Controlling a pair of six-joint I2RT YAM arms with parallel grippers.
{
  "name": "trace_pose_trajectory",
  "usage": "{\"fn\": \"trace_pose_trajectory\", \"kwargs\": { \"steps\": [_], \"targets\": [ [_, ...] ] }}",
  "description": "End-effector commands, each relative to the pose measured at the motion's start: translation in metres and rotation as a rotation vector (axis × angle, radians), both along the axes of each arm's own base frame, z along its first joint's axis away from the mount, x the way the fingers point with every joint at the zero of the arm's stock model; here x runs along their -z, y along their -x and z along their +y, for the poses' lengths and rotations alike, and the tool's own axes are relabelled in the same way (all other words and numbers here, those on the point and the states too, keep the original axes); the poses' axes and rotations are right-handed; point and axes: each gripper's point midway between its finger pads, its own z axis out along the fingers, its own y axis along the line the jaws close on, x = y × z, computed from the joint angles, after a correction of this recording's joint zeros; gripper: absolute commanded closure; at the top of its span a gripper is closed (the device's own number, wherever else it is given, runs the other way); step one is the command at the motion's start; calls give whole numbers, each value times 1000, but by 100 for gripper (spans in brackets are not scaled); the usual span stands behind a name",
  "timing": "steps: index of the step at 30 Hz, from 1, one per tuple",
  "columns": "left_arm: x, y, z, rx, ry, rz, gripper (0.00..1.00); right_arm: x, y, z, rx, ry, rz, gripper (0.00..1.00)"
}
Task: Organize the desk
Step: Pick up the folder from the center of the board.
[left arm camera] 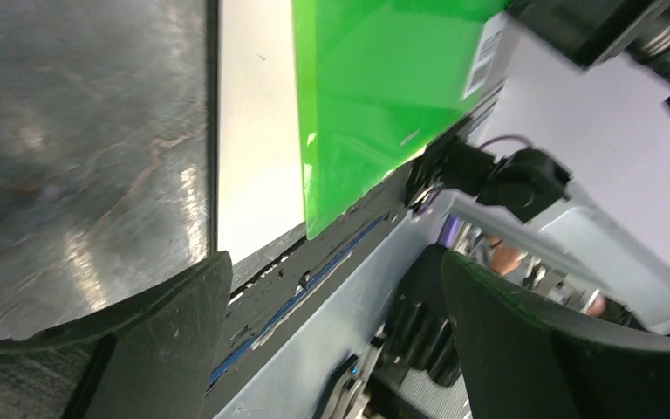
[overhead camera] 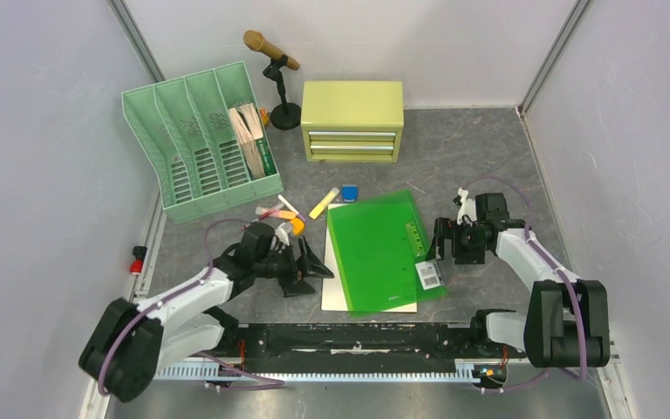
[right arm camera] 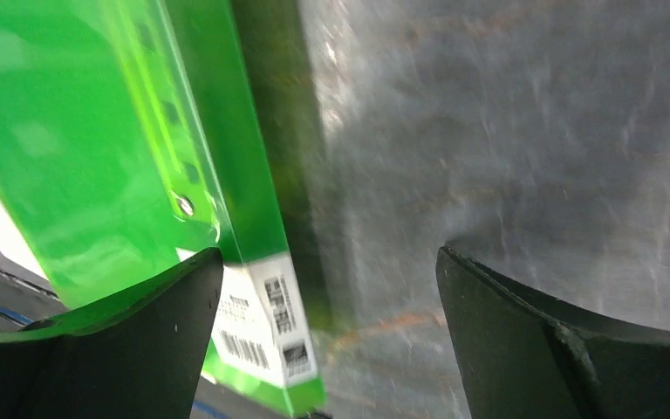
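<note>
The desk [overhead camera: 488, 157] is a dark grey, veined tabletop. On it lies a translucent green folder [overhead camera: 373, 249] on top of a white sheet [overhead camera: 338, 292]. My left gripper [overhead camera: 314, 276] is open, just left of the sheet's left edge, holding nothing. In the left wrist view the left gripper [left arm camera: 336, 305] points past the sheet [left arm camera: 257, 131] and folder [left arm camera: 375, 96] toward the desk's near edge. My right gripper [overhead camera: 443, 249] is open at the folder's right edge. In the right wrist view the right gripper [right arm camera: 331, 297] has the folder's barcode label [right arm camera: 262, 323] beside its left finger [right arm camera: 122, 340].
A mint green file rack [overhead camera: 201, 144] stands at the back left with papers in one slot. A yellow-green two-drawer cabinet [overhead camera: 352, 120] and a microphone on a stand [overhead camera: 272, 54] are at the back. Markers [overhead camera: 286, 214], a yellow highlighter [overhead camera: 323, 202] and a blue item [overhead camera: 349, 192] lie above the folder.
</note>
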Motion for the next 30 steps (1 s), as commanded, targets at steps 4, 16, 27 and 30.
{"fn": "trace_pose_trajectory", "kwargs": {
  "steps": [4, 16, 27, 30],
  "targets": [
    [4, -17, -42, 20, 31, -78, 15, 11, 6, 31, -95, -189, -12, 3],
    [47, -24, -47, 29, -40, -21, 40, 7, 14, 56, -128, -359, 2, 13],
    [72, -17, -35, 6, -115, 30, 48, -17, 17, 69, -162, -466, -18, 25],
    [76, -14, -34, 11, -124, 40, 49, -29, 12, 72, -168, -488, -39, 30]
  ]
}}
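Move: The folder's middle lies about 17 cm right and 7 cm ahead of the left hand, some 6 cm lower; its near long edge is only about 5 cm to the right. From the left hand, the orange block is about 15 cm ahead and 7 cm left, and the yellow marker about 21 cm ahead, straight in line. From the right hand the folder's middle is roughly 18 cm left, 1 cm ahead and 2 cm lower, its spine just beside the fingers. Inward from both sides: the right hand travels about 6 cm left at nearly level height, rolling some 25 degrees so its fingers slant lower towards the folder's spine and straddle it by the barcode label, closing partway. The left hand goes right and down about 5 cm each, easing slightly forward later, to bring its fingers over the folder's left edge as they close to about half. ##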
